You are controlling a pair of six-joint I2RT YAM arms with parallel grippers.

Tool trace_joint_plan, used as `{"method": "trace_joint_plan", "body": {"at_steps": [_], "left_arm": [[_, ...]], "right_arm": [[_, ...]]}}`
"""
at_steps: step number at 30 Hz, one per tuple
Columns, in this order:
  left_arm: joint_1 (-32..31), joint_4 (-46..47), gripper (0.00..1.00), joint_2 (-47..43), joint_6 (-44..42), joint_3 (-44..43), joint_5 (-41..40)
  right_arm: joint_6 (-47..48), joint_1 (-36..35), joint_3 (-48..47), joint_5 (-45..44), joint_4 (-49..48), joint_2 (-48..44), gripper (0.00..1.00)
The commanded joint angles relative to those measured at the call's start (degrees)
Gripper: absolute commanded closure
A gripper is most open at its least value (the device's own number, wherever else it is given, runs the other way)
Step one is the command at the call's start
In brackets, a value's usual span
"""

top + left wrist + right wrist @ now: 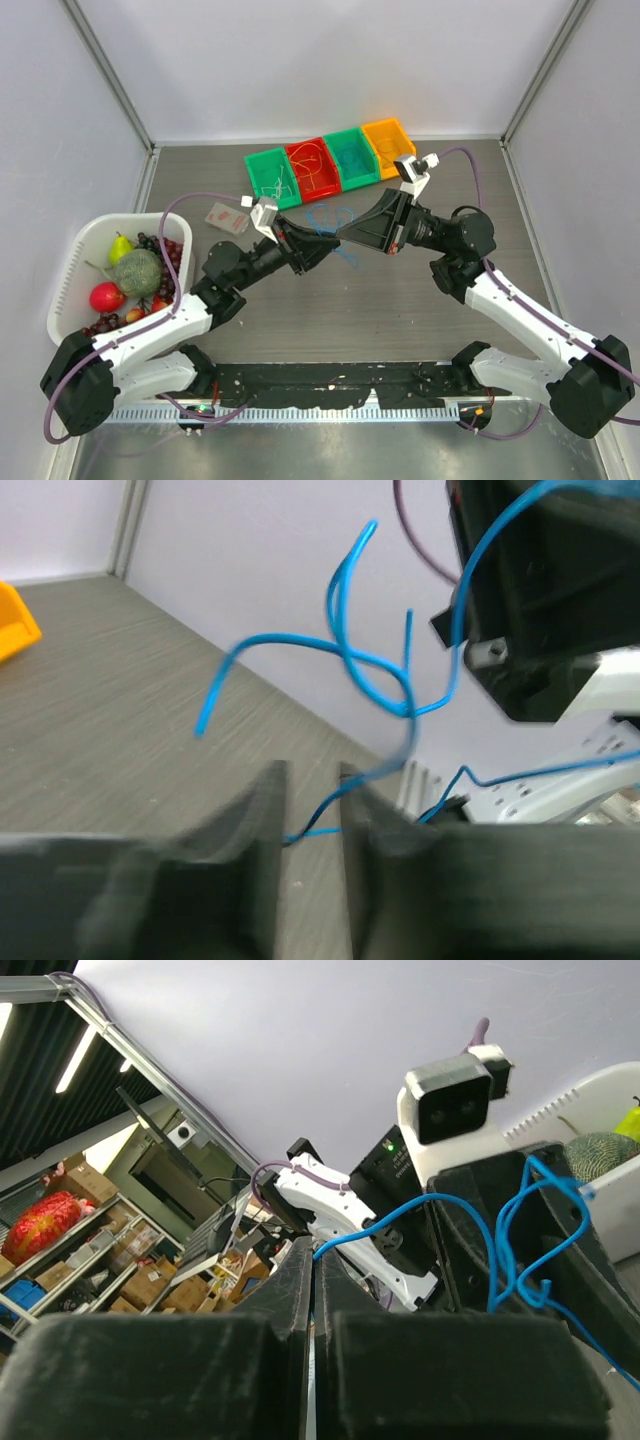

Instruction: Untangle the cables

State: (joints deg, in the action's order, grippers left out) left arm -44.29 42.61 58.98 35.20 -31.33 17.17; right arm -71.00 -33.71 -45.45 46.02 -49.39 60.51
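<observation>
A thin blue cable (336, 215) hangs in loose loops between my two grippers above the table's middle. My right gripper (343, 238) is shut on one end of it; in the right wrist view the cable (470, 1210) comes out of the closed tips (314, 1245). My left gripper (322, 242) faces it, tip to tip. In the left wrist view its jaws (312, 775) stand apart, with the blue cable (370, 675) passing through the gap and knotted above. A whitish cable (272, 180) lies in the green bin and an orange-yellow one (312, 165) in the red bin.
Four bins stand in a row at the back: green (258, 160), red (300, 147), teal (350, 158), orange (388, 146). A white basket (85, 245) of fruit is at the left. A small packet (226, 217) lies near it.
</observation>
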Motion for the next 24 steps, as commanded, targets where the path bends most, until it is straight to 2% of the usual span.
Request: {"method": "trace_joint_plan", "body": {"at_steps": [1,2,3,4,5,6,7,8,10,13,17,24], "left_arm": [[-0.09,-0.74,0.86,0.43,0.4,-4.17,-1.07],[-0.18,-4.78,0.99,-0.18,0.31,-4.78,-4.83],[-0.18,-9.6,1.0,-1.05,0.22,-4.79,-9.04],[-0.18,-14.09,1.0,-2.28,0.48,-4.36,-13.87],[-0.09,-19.09,1.0,-3.6,1.01,-4.0,-19.14],[-0.09,-25.15,1.0,-5.35,2.58,-3.48,-25.28],[-0.09,-30.17,1.0,-7.89,5.2,-2.6,-30.56],[-0.09,-35.18,1.0,-9.22,7.23,-1.55,-35.84],[-0.09,-40.13,1.0,-14.57,9.44,1.87,-40.71],[-0.09,-42.43,1.0,-21.7,12.43,6.8,-43.53],[-0.09,-47.0,1.0,-26.37,13.23,8.48,-44.24],[-0.09,-50.17,1.0,-25.15,13.05,6.2,-44.86]], "right_arm": [[-0.81,0.14,0.98,1.18,-4.14,-0.22,0.99],[-0.28,0.23,0.8,1.26,-3.1,-0.39,0.99],[2.77,0.32,0.46,1.35,-1.61,-1.0,0.99],[5.06,0.84,-1.11,1.01,5.28,-1.53,0.99],[12.83,1.02,-2.44,-1.09,10.14,-3.36,0.99],[18.47,1.02,-5.15,-4.24,24.54,-4.43,0.99],[27.32,1.02,-7.09,-13.93,40.09,-6.79,0.99],[31.5,1.02,-9.8,-18.9,45.12,-7.77,0.99],[37.33,1.11,-10.97,-38.18,55.77,-9.79,0.99],[39.71,1.11,-9.14,-47.93,58.53,-11.99,0.99],[38.4,1.11,-3.17,-53.13,55.99,-12.61,0.99],[38.39,1.11,-1.74,-58.15,55.98,-12.96,0.99]]}}
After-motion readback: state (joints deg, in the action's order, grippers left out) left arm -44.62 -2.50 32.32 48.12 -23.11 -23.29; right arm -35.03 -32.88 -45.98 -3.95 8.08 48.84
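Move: The blue cable runs right between the left hand's still-open fingers, practically at its hand point. From the right hand, which already pinches the cable higher up, that stretch lies about 6 cm ahead, 3 cm left and 10 cm below. The red bin is some 35 cm ahead of the left hand and 2 cm to its left. The small box is about 21 cm ahead and 24 cm left of that hand. Both stand roughly 23 cm below it. Apart and downward: the left hand first shuts its fingers on the blue cable, then sweeps about 14 cm left and 11 cm down, swinging counter-clockwise and tipping its fingers down. The right hand, keeping its pinch, goes forward, right and down, over 10 cm each way, turning some 55 degrees clockwise as its fingers dip, drawing the cable out between them. ##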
